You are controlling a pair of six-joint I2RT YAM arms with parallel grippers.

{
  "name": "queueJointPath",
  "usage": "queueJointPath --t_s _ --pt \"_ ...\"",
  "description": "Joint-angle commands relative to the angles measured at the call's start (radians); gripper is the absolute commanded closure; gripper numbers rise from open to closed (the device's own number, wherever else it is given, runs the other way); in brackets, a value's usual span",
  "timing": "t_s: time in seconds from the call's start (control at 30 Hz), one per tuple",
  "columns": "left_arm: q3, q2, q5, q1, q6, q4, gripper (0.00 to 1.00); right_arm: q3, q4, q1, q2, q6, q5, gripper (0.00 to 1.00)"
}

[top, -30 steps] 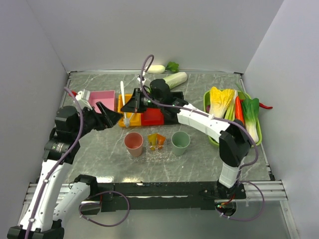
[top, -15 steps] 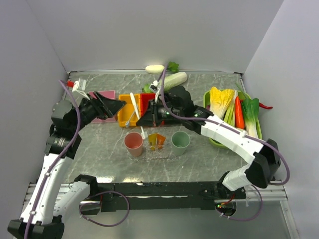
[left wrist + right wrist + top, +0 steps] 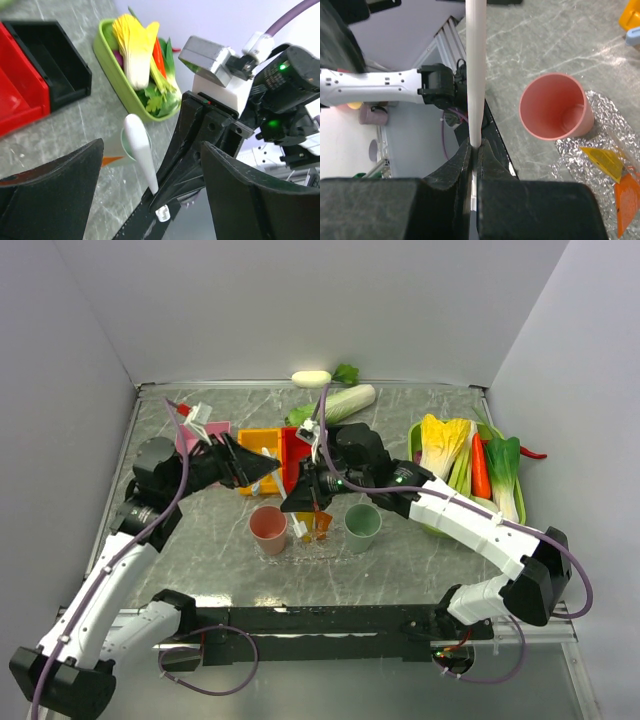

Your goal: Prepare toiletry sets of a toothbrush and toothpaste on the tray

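My right gripper [image 3: 475, 150] is shut on the middle of a thin white toothbrush [image 3: 475, 75]. In the top view this gripper [image 3: 296, 504] hangs high above the clear speckled tray [image 3: 330, 553], with the toothbrush [image 3: 299, 528] pointing down between the pink cup [image 3: 268, 528] and the toothpaste tubes [image 3: 314, 522]. The right wrist view shows a yellow tube [image 3: 602, 160] and an orange tube [image 3: 626, 200] lying on the tray [image 3: 602, 122]. My left gripper [image 3: 262, 478] is open over the front of the orange bin [image 3: 258, 440]. Its wrist view shows the toothbrush [image 3: 139, 147] beyond its open gripper [image 3: 150, 195].
A green cup [image 3: 362, 522] stands at the tray's right end. Pink [image 3: 190, 440], orange and red [image 3: 297, 443] bins sit behind the tray. A green vegetable tray [image 3: 415, 440] with a carrot [image 3: 480, 465] lies at the right. A cabbage [image 3: 348, 400] lies at the back.
My right gripper has carried the toothbrush from above the bins forward to above the tray. My left gripper has swung right from the pink bin to the orange bin, still open.
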Motion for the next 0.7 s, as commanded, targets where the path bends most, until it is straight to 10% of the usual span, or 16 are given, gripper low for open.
queueJointPath --t_s 0.0,0.67 --pt "-0.007 0.024 -0.065 -0.069 0.03 0.018 0.2 0.012 -0.011 0.017 -0.019 -0.024 0.008 1.0" --pt "-0.121 0.0 -0.09 -0.08 -0.085 0.151 0.66 -0.014 -0.029 0.023 -0.048 -0.019 0.027 1.0"
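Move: The toothbrush is in the right hand's shut fingers, its middle some 3 cm ahead, 1 cm left and 1 cm above that hand point. From the open left hand the brush's middle lies roughly 5 cm right, 4 cm back and 5 cm below. The pink cup stands nearly under the left hand, 2 cm back and about 23 cm down; some 15 cm ahead and 27 cm down are the yellow tray, 4 cm left, and the red tray, 5 cm right. The toothbrush's free upper part is taken between the left fingers: the left hand sinks about 4 cm towards the right hand, easing a centimetre or so to the right, then comes back up 1 cm while its wide-open fingers close more than halfway around the shaft. The right hand keeps its shut grip, drifting back and down about 1 cm each. Left-finger contact can't be made out. ##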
